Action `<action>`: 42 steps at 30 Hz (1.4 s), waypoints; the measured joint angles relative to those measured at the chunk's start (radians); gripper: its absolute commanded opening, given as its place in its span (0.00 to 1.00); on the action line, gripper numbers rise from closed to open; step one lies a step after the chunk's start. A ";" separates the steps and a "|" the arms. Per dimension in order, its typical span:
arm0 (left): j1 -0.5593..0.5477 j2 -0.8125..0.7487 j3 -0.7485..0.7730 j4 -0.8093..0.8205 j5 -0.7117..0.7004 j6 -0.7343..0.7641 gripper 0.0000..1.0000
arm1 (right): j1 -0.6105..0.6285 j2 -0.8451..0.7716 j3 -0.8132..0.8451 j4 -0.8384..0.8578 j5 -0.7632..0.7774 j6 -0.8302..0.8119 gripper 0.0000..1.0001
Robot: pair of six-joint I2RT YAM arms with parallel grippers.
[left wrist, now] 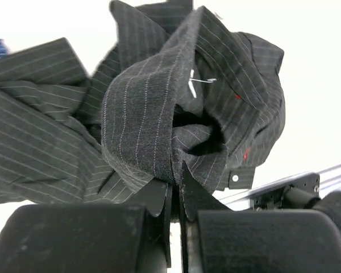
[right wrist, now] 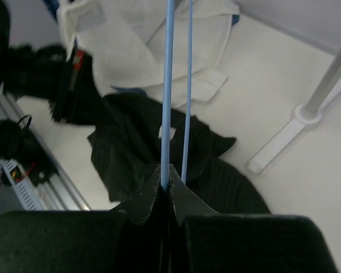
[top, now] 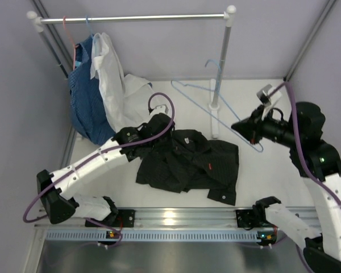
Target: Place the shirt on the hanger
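Note:
The black pinstriped shirt (top: 187, 162) lies crumpled on the white table in the middle of the top view. My left gripper (top: 154, 126) is at its far-left part, shut on a fold of the fabric. In the left wrist view the shirt (left wrist: 142, 114) bunches up right above the gripper (left wrist: 176, 173). The light-blue wire hanger (top: 176, 85) stretches slantwise from beside the rack's pole toward my right gripper (top: 238, 126), which is shut on its wire. In the right wrist view the hanger (right wrist: 169, 85) rises straight out of the gripper (right wrist: 168, 170), above the shirt (right wrist: 136, 148).
A clothes rack has its rail (top: 136, 18) along the back and its pole (top: 220, 68) standing on the table. A blue patterned garment (top: 85, 102) on a red hanger (top: 74, 42) and a white shirt (top: 113, 85) hang at the left. A metal rail (top: 176, 219) runs along the near edge.

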 measured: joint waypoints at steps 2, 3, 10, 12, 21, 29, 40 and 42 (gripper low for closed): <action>0.037 0.007 0.018 -0.023 0.008 0.003 0.00 | 0.000 -0.126 -0.095 -0.082 -0.056 -0.019 0.00; 0.058 0.009 0.022 -0.036 0.011 0.005 0.00 | 0.002 -0.176 -0.121 -0.129 -0.074 -0.031 0.00; 0.187 0.068 0.061 -0.086 0.103 0.101 0.00 | 0.080 -0.285 -0.135 -0.381 -0.041 -0.105 0.00; 0.196 0.090 0.076 -0.091 0.128 0.135 0.00 | 0.086 -0.280 -0.113 -0.441 -0.018 -0.110 0.00; 0.222 0.100 0.110 -0.095 0.176 0.243 0.00 | 0.119 -0.166 -0.045 -0.554 -0.063 -0.101 0.00; 0.233 0.092 0.113 -0.073 0.460 0.407 0.00 | 0.121 -0.119 -0.063 -0.561 -0.085 -0.102 0.00; 0.229 -0.052 0.192 -0.067 0.896 0.592 0.00 | 0.126 0.095 -0.119 -0.444 -0.340 -0.192 0.00; 0.227 -0.080 0.249 -0.077 0.908 0.610 0.00 | 0.126 0.133 -0.123 -0.435 -0.384 -0.215 0.00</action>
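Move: The shirt's labelled collar, one edge already pinched in the left fingers, lies about 20 cm left of the right hand, 6 cm ahead and 27 cm below; the shirt's middle is about 18 cm left, level front to back, 36 cm below. The rack post's base is some 25 cm ahead, 7 cm left, well below. From the left hand, the held hanger's leading shoulder tip is straight ahead about 22 cm and 17 cm above; the collar label sits 8 cm ahead, 6 cm right, 12 cm below. The hanger, still pinched by its near shoulder, is swept back about 13 cm and down some 7 cm by the right hand, which then eases left and lower towards the collar, fingers tipping down and swinging counter-clockwise. The left hand keeps its pinch on the shirt, edges forward and left, then draws back and lifts about 13 cm, turning clockwise some 50 degrees to bring the collar over the hanger's leading shoulder. ##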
